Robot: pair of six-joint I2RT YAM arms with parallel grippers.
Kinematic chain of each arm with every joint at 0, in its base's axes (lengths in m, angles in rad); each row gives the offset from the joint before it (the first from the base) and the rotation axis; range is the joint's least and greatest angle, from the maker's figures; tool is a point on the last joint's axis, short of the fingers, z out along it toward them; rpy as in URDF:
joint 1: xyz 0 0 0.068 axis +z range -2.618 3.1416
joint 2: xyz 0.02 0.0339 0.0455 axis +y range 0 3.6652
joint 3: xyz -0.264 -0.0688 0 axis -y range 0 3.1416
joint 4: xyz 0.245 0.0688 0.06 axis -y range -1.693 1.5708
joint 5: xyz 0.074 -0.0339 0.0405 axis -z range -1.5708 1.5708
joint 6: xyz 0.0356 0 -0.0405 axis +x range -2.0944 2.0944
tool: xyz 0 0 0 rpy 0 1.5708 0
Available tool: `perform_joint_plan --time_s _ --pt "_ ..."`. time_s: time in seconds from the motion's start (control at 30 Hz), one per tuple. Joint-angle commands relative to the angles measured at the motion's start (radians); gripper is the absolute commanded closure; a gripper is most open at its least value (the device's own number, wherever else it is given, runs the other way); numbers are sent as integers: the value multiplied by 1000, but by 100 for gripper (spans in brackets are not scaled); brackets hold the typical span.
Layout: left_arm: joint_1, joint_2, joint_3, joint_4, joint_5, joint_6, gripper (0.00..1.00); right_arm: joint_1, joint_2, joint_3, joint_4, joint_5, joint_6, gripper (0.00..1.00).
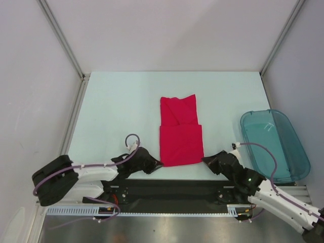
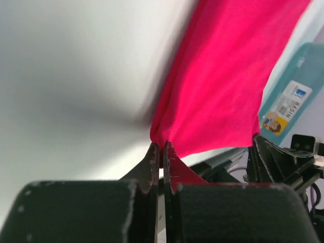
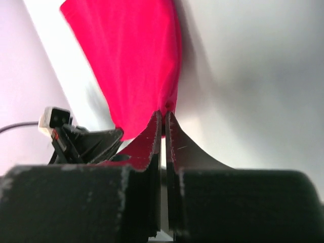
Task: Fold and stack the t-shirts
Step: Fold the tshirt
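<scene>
A bright red t-shirt point(image 1: 179, 132) lies partly folded as a long strip in the middle of the white table, its near half doubled over. My left gripper point(image 1: 158, 163) is shut on the t-shirt's near left corner; in the left wrist view the red cloth point(image 2: 223, 76) runs up from the pinched fingertips point(image 2: 162, 148). My right gripper point(image 1: 205, 161) is shut on the near right corner, and in the right wrist view the cloth point(image 3: 131, 61) rises from its closed tips point(image 3: 164, 114).
A translucent teal plastic bin point(image 1: 276, 144) stands at the table's right edge, beside the right arm; its labelled side point(image 2: 291, 104) shows in the left wrist view. White walls enclose the table at the back and sides. A black strip runs along the near edge.
</scene>
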Motion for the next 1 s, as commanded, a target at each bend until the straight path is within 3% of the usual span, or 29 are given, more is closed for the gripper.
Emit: perform_joint_plan --time_s 0.0,0.23,0.37,0.47,0.63,0.73,0.97 --pt "-62 -115 -8 -168 -99 -51 100 86 -110 19 -257 96 42 100" --pt "-128 -206 74 -323 -158 -19 100 187 -77 117 -255 164 1 100" --pt "-119 -229 213 -446 -236 84 100 173 59 250 -234 217 -159 100" --pt "-46 -227 338 -508 -277 199 100 45 155 368 -156 120 -301 100" --pt "172 -165 500 -469 -167 418 100 -350 467 532 84 -271 -559 100" --pt "316 -24 606 -455 -60 522 100 -477 698 673 187 -437 -635 100" --pt "479 352 958 -424 170 613 100 -577 1103 991 244 -595 -709 100"
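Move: Both closed grippers already hold the t-shirt's near corners, about 22 cm apart. From the left gripper, the middle of the shirt's far end lies roughly 37 cm ahead and 9 cm right; from the right gripper, some 36 cm ahead and 13 cm left. The crosswise step line, where the folded body widens, is about 21 cm ahead and 10 cm right of the left gripper, 20 cm ahead and 12 cm left of the right. All lie a few centimetres below both. Keep both near corners pinched and first draw them 2 to 3 cm back towards the base. Then turn round and sweep both grippers forward and up together over the shirt towards its far end, finishing about 21 cm ahead of the start, the left some 15 cm higher and the right a little less. Let the left fingers tip up by roughly 20 degrees. ##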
